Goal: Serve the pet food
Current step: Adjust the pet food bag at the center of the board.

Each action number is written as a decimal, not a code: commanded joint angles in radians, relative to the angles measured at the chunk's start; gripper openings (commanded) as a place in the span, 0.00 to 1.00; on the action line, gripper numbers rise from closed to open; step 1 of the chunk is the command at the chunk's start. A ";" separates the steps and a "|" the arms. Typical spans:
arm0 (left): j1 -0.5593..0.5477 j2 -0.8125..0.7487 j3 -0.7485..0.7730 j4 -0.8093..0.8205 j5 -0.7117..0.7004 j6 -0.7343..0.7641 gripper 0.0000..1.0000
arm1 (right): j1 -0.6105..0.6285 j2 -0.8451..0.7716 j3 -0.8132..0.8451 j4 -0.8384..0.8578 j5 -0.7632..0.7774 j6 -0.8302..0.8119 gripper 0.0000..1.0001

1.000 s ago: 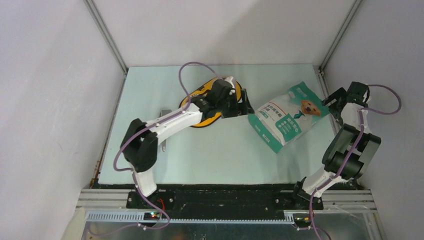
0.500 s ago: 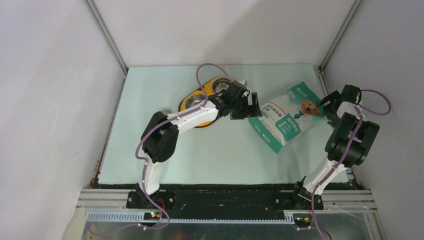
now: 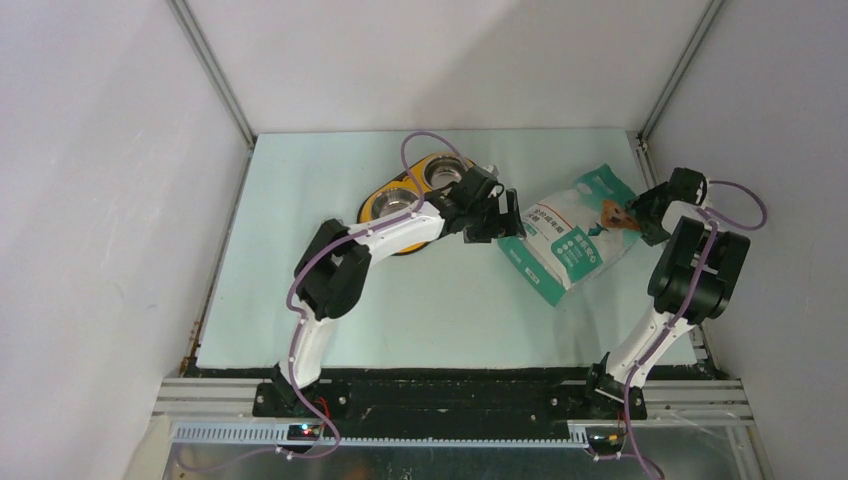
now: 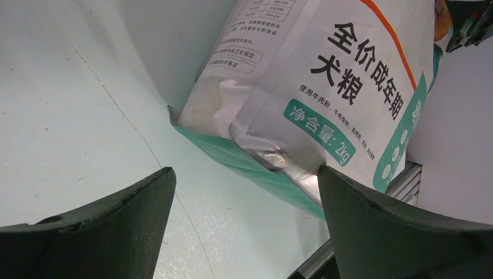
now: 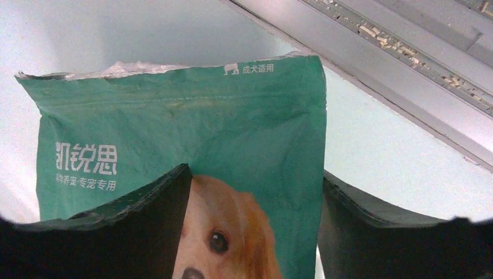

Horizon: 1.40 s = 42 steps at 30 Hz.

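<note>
A teal-and-white bag (image 3: 570,240) printed with a golden dog lies on the pale green table, right of centre. No pet food shows; the bag's torn top edge reveals nothing of what is inside. My left gripper (image 3: 497,216) hovers at the bag's left bottom corner, open, with the bag (image 4: 325,75) just ahead of its fingertips and bare table between them. My right gripper (image 3: 648,212) is at the bag's upper right end. In the right wrist view its wide-apart jaws straddle the bag (image 5: 174,116) by the dog's face, one finger (image 5: 145,221) over the print, the other at the side edge.
An orange feeder (image 3: 368,212) with two steel bowls sits at the back centre, just behind my left forearm. The table's aluminium rail (image 5: 378,52) and the right enclosure wall run to the right of the bag, close by the right arm.
My left arm swung right, off the feeder, to the bag's left corner. My right gripper advanced onto the bag's upper right end and its jaws narrowed a little.
</note>
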<state>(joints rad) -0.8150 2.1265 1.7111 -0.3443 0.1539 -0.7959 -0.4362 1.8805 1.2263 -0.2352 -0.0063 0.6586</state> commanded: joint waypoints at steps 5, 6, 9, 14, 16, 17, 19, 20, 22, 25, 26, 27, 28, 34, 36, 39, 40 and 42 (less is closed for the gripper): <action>-0.001 0.031 0.047 0.019 0.015 -0.012 0.99 | 0.026 -0.056 -0.080 0.109 -0.021 0.018 0.37; -0.001 0.034 0.047 0.021 0.016 -0.014 0.99 | 0.026 -0.076 -0.087 0.120 -0.019 0.016 0.29; 0.000 0.040 0.041 0.032 0.027 -0.022 0.99 | 0.027 -0.123 -0.122 0.143 -0.021 0.002 0.04; -0.001 0.034 0.009 0.063 0.056 -0.030 0.99 | 0.032 -0.187 -0.176 0.220 -0.120 -0.077 0.00; -0.001 0.015 -0.015 0.089 0.063 -0.031 0.99 | 0.044 -0.239 -0.199 0.264 -0.137 -0.117 0.00; 0.000 0.006 -0.040 0.099 0.066 -0.032 0.99 | 0.057 -0.281 -0.206 0.278 -0.140 -0.129 0.00; 0.000 -0.022 -0.090 0.144 0.076 -0.036 0.99 | 0.077 -0.359 -0.227 0.297 -0.159 -0.167 0.00; -0.001 -0.042 -0.106 0.173 0.078 -0.039 0.99 | 0.091 -0.412 -0.240 0.300 -0.175 -0.173 0.00; -0.001 -0.070 -0.176 0.217 0.091 -0.045 0.99 | 0.122 -0.500 -0.257 0.304 -0.182 -0.192 0.00; 0.000 -0.101 -0.240 0.271 0.105 -0.056 0.99 | 0.176 -0.612 -0.278 0.296 -0.174 -0.226 0.00; -0.001 -0.114 -0.271 0.294 0.109 -0.062 0.99 | 0.205 -0.669 -0.292 0.296 -0.175 -0.231 0.00; -0.001 -0.119 -0.286 0.303 0.117 -0.065 0.99 | 0.222 -0.694 -0.298 0.293 -0.176 -0.240 0.00; -0.001 -0.131 -0.317 0.320 0.119 -0.072 0.99 | 0.258 -0.747 -0.309 0.284 -0.177 -0.244 0.00; -0.001 -0.235 -0.519 0.488 0.138 -0.118 0.99 | 0.514 -0.960 -0.326 0.190 -0.128 -0.307 0.00; -0.001 -0.284 -0.586 0.531 0.136 -0.122 0.99 | 0.623 -1.020 -0.328 0.146 -0.078 -0.326 0.00; -0.001 -0.357 -0.660 0.579 0.127 -0.117 0.99 | 0.825 -1.100 -0.339 0.108 0.019 -0.324 0.00; -0.001 -0.365 -0.686 0.588 0.126 -0.117 0.99 | 0.867 -1.110 -0.339 0.095 0.044 -0.325 0.00; -0.001 -0.386 -0.711 0.608 0.132 -0.120 0.99 | 0.992 -1.125 -0.340 0.091 0.124 -0.338 0.00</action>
<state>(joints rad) -0.8135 1.8412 1.0260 0.1150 0.2836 -0.8959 0.3721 0.8032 0.8753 -0.1566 0.0414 0.3309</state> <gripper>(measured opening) 0.987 0.088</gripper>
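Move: The pet food bag lies flat between the two grippers, its middle about 15 cm left and 6 cm back from the right hand and about level in height; the side edge at its top end is already between the open right fingers. From the left hand the bag's middle is some 15 cm to the right, about level forward and 6 cm lower. The yellow bowl stand is some 18 cm left of the left hand, 6 cm farther out. Close the right gripper on the edge of the bag's top end, then lift about 27 cm while swinging some 28 cm left and a bit back, tipping the fingers up about 45 degrees and turning counter-clockwise about as much. Hold the open left gripper nearly still by the bag's bottom end, then draw it about 8 cm back, with some left and down, as the bag comes up. ##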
